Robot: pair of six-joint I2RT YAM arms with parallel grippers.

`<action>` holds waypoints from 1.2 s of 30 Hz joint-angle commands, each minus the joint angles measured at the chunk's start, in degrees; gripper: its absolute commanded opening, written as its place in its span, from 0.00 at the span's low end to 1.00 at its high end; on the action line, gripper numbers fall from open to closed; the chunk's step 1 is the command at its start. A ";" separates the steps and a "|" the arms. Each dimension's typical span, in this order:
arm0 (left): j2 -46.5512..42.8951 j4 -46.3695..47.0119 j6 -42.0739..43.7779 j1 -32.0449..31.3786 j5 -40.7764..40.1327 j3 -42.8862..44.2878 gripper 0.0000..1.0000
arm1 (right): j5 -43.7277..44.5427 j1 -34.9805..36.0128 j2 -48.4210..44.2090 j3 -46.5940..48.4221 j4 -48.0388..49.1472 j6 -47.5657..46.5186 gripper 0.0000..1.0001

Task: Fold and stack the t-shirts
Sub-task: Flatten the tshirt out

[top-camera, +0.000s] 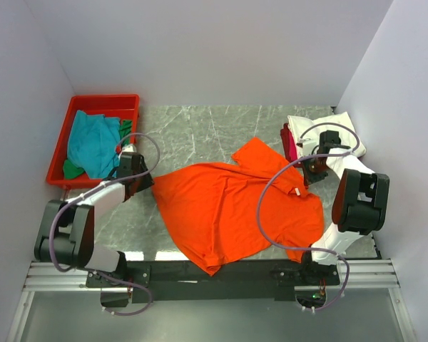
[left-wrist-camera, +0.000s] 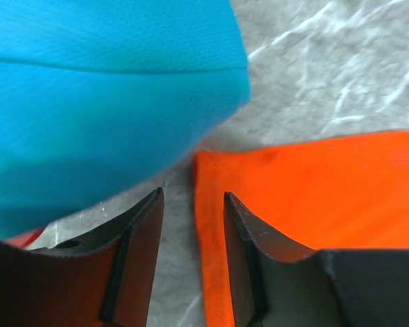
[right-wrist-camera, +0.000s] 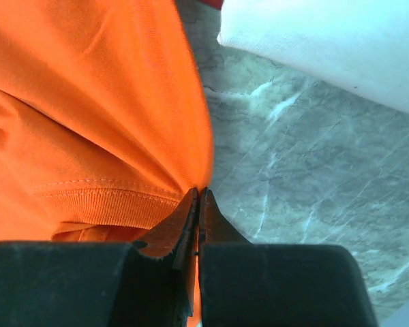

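The bright orange t-shirt (top-camera: 235, 206) lies spread and rumpled across the middle of the table. My left gripper (top-camera: 148, 184) is at its left edge. In the left wrist view, this gripper (left-wrist-camera: 193, 193) is open, with the orange hem (left-wrist-camera: 211, 225) running up between the jaws. The right finger (left-wrist-camera: 259, 252) lies over the cloth. My right gripper (top-camera: 304, 176) is at the shirt's right shoulder. The right wrist view shows it (right-wrist-camera: 199, 191) shut on a pinch of orange cloth (right-wrist-camera: 109, 102) beside the ribbed collar. A teal t-shirt (top-camera: 93, 142) and a green one (top-camera: 73, 169) lie in the tray.
The red plastic tray (top-camera: 103, 101) stands at the back left, just beyond my left gripper, and the teal t-shirt (left-wrist-camera: 88, 88) bulges over its side. A white t-shirt (top-camera: 342, 128) and a magenta-red one (top-camera: 290, 142) lie at the back right, behind my right gripper. Walls enclose three sides.
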 commanded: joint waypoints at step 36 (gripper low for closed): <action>6.33 -6.86 2.41 -3.42 1.55 8.49 0.00 | -23.81 10.67 25.90 51.04 -20.60 -3.30 0.44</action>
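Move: From the left hand, the orange t-shirt's left corner lies about 3 cm ahead, 2 cm to the right and 3 cm lower; the blue t-shirt in the bin is some 13 cm ahead and 17 cm to its left. The right hand still holds the orange shirt's edge by the collar; the far sleeve's outer corner lies roughly 16 cm ahead and 18 cm to its left. The folded white shirt sits about 16 cm ahead and 8 cm to its right. Reaching down, forward and a little right by about 4 cm, the left hand shuts its half-open fingers on the orange shirt's corner, then eases back and slightly up with it pinched. The right hand stays by the collar at first, opens to let go of the edge, then swings quickly forward, left and up, about 20 cm in all, towards the far sleeve, turning some 20 degrees counter-clockwise, fingers half open. ##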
